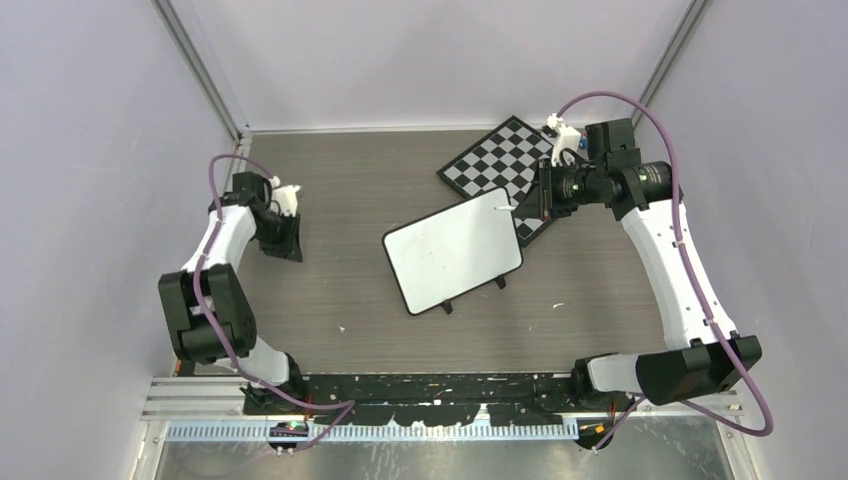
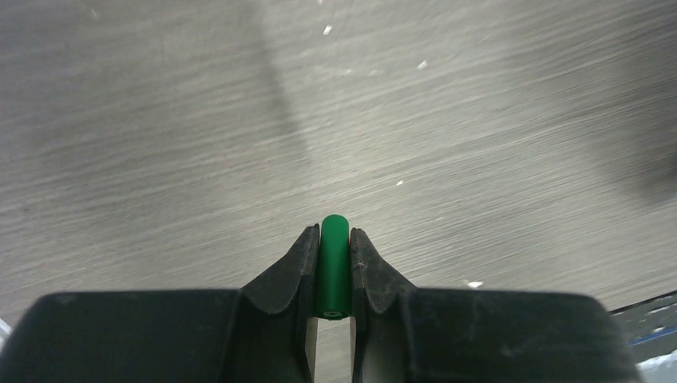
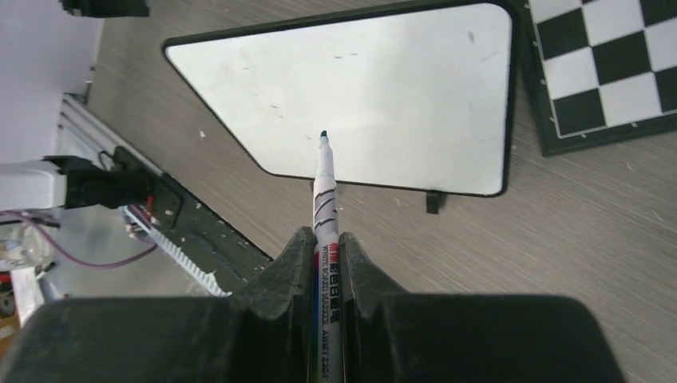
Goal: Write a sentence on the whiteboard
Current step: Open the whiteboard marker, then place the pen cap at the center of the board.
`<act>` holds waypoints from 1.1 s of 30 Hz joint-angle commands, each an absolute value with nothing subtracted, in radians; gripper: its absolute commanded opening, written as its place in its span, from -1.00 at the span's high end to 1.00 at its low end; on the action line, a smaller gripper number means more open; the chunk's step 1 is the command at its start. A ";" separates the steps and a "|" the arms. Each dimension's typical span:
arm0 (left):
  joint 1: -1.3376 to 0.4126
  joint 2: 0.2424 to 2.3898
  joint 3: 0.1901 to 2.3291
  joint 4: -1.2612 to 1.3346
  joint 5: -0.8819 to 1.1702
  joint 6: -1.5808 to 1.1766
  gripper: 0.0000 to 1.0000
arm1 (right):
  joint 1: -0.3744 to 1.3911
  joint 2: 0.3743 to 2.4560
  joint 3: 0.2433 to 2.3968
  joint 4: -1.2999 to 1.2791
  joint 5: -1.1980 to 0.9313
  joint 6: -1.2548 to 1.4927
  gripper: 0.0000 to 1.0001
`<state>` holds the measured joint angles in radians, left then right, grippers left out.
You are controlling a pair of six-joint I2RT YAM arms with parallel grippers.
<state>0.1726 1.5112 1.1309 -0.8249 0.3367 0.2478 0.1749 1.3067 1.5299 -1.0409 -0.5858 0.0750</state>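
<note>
The whiteboard [image 1: 455, 255] lies tilted at mid-table on small black feet. Its face [image 3: 359, 80] is blank apart from faint specks, and no sentence shows on it. My right gripper [image 3: 326, 239] is shut on a white marker [image 3: 325, 199] with its cap off. The dark tip points at the board's edge nearest that gripper, and I cannot tell whether it touches. From above, this gripper [image 1: 520, 207] sits at the board's far right corner. My left gripper [image 2: 334, 239] is shut on a green marker cap [image 2: 334, 267] over bare table, far to the left [image 1: 288, 243] of the board.
A black-and-white chessboard [image 1: 497, 165] lies behind the whiteboard, partly under the right arm, and shows again in the right wrist view [image 3: 607, 64]. Grey walls close in the table on both sides. A black rail [image 1: 430, 385] runs along the near edge.
</note>
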 commanded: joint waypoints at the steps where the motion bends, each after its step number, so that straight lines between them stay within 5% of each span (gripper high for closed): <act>1: 0.155 1.582 1.108 -0.841 0.184 0.357 1.00 | 0.177 1.328 1.575 -1.083 -0.437 0.028 0.99; 8: 0.107 1.685 1.066 -0.767 0.079 0.384 1.00 | 0.177 1.261 1.497 -0.944 -0.236 0.131 0.99; 23: -0.020 1.761 1.015 -0.753 0.008 0.401 0.75 | 0.192 1.325 1.517 -0.894 -0.233 -0.047 0.99; 33: -0.061 1.719 1.039 -0.824 0.046 0.371 0.12 | 0.191 1.406 1.583 -0.955 -0.257 -0.085 1.00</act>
<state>-0.0414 1.7325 1.0504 -0.7853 -0.0525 0.3962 0.1844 1.4010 1.5349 -0.9527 -0.2386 -0.0483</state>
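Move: The patch of bare table where I'll set the green cap is about 9 cm below my left hand, some 3 cm back and 1 cm left. From that hand a white scrap lies about 15 cm back and 10 right, and the whiteboard's middle 7 ahead and 39 right. The uncapped marker in my right hand points at the whiteboard, whose middle is about 10 cm ahead, 12 left and 27 below; the chessboard's middle is roughly 34 ahead and 7 right. My left hand, still pinching the cap, sinks about 8.5 cm to the tabletop, easing back a little and tilting until its fingers point almost straight down; there it stays and opens, letting go of the cap. Meanwhile my right hand keeps hold of the marker, goes about 6 cm forward, 5 right and a bit down, and steepens the tip. ##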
